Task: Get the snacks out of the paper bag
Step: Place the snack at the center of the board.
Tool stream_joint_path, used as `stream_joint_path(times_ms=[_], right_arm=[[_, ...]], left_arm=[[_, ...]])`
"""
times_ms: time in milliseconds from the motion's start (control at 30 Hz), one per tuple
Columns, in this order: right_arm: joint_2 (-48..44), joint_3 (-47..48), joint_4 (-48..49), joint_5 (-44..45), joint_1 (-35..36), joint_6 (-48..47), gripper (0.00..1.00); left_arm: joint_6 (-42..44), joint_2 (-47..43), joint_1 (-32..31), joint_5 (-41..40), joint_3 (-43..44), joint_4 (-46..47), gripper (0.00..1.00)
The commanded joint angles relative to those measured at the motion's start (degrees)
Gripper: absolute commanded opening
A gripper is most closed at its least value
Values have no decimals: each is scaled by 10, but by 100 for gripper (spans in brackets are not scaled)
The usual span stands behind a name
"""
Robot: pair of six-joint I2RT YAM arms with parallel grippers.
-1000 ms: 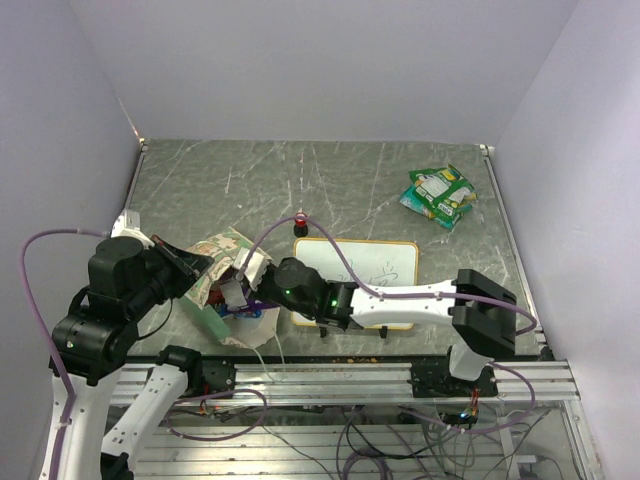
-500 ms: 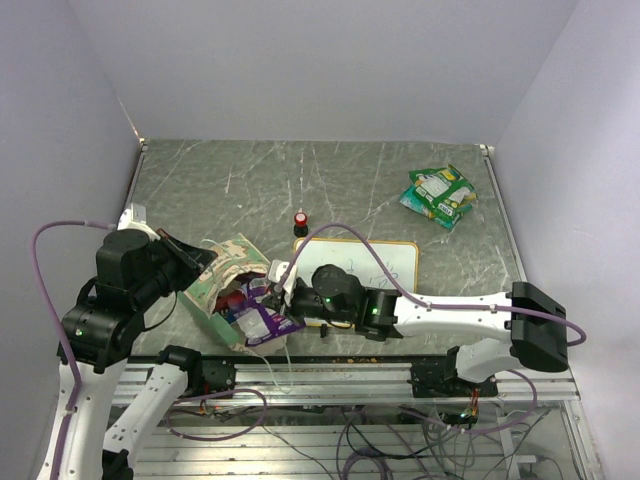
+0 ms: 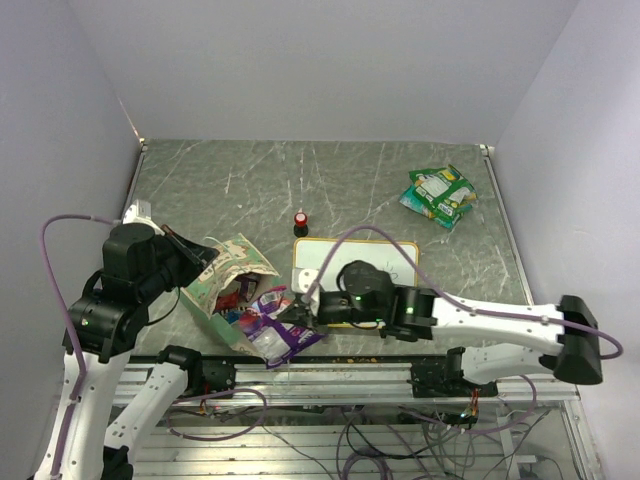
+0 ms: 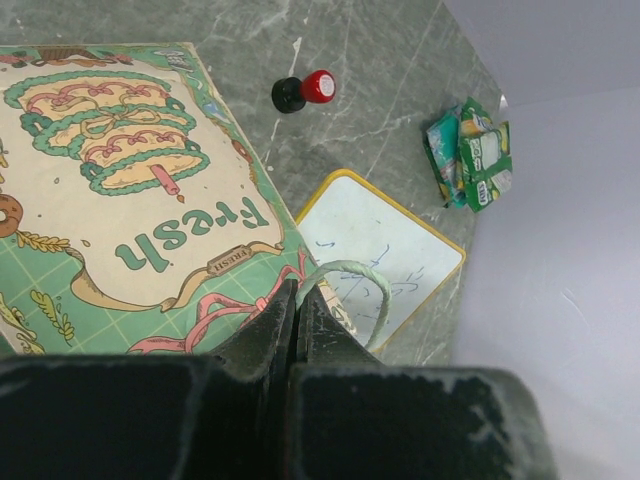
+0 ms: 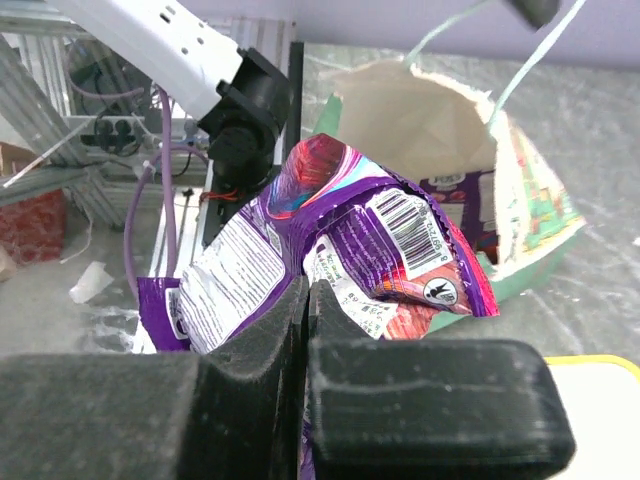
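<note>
The paper bag (image 3: 222,275) lies tilted at the near left, its mouth facing right. My left gripper (image 4: 297,291) is shut on the bag's pale string handle (image 4: 372,285). In the top view the left gripper (image 3: 205,266) sits at the bag's left edge. My right gripper (image 5: 307,292) is shut on purple-and-white snacks (image 5: 345,235), held just outside the bag's mouth (image 5: 420,115). From above, the right gripper (image 3: 301,313) holds them (image 3: 276,336) near the table's front edge. More packets (image 3: 237,296) show inside the bag. Green snacks (image 3: 439,195) lie at the far right.
A wood-framed whiteboard (image 3: 385,260) lies under my right arm, right of the bag. A small red-topped black knob (image 3: 301,221) stands just behind it. The metal front rail (image 3: 400,378) runs close below the held packets. Walls close in the table on three sides.
My right gripper has drawn back to the right, out of the bag's mouth, bringing the purple-and-white packets with it. The left gripper has kept its hold on the bag.
</note>
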Motion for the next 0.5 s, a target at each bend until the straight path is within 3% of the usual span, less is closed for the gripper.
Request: stream_joint_path(times_ms=[0,167,333,400,467], right_arm=[[-70,47,-93,6,0,-48,0],[-120,94,-157,108,0,-105,0],[-123,75,-68,347,-16,-151,0],[-97,71,-18,374,-71,-157,0],[-57,89,-4,326,-177,-115,0]], left_arm=[[3,3,-2,-31,13,-17,7],[-7,-8,-2,-41,0,-23,7],[-10,-12,-2,-39,0,-31,7],[-8,-12,-2,-40,4,-38,7],[-8,-12,-2,-39,7,-44,7]])
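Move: The purple snack is already out of the bag in my right hand. The board's centre lies about 17 cm ahead, 15 cm right and 25 cm below; the pile of earlier snacks some 42 cm ahead and 41 cm right. The paper bag is roughly 11 cm ahead and 15 cm left, the red-capped bottle about 35 cm straight ahead. From my left hand, the board's centre is some 5 cm ahead, 31 cm right and 28 cm below. I keep the purple snack pinched and lift it about 10 cm with my right hand while drawing right, away from the bag; then I sweep forward ever faster, out over the board and nearer the snack pile, turning the fingers clockwise some 30 degrees from pointing left. My left hand keeps hold of the bag's rim, barely shifting. ##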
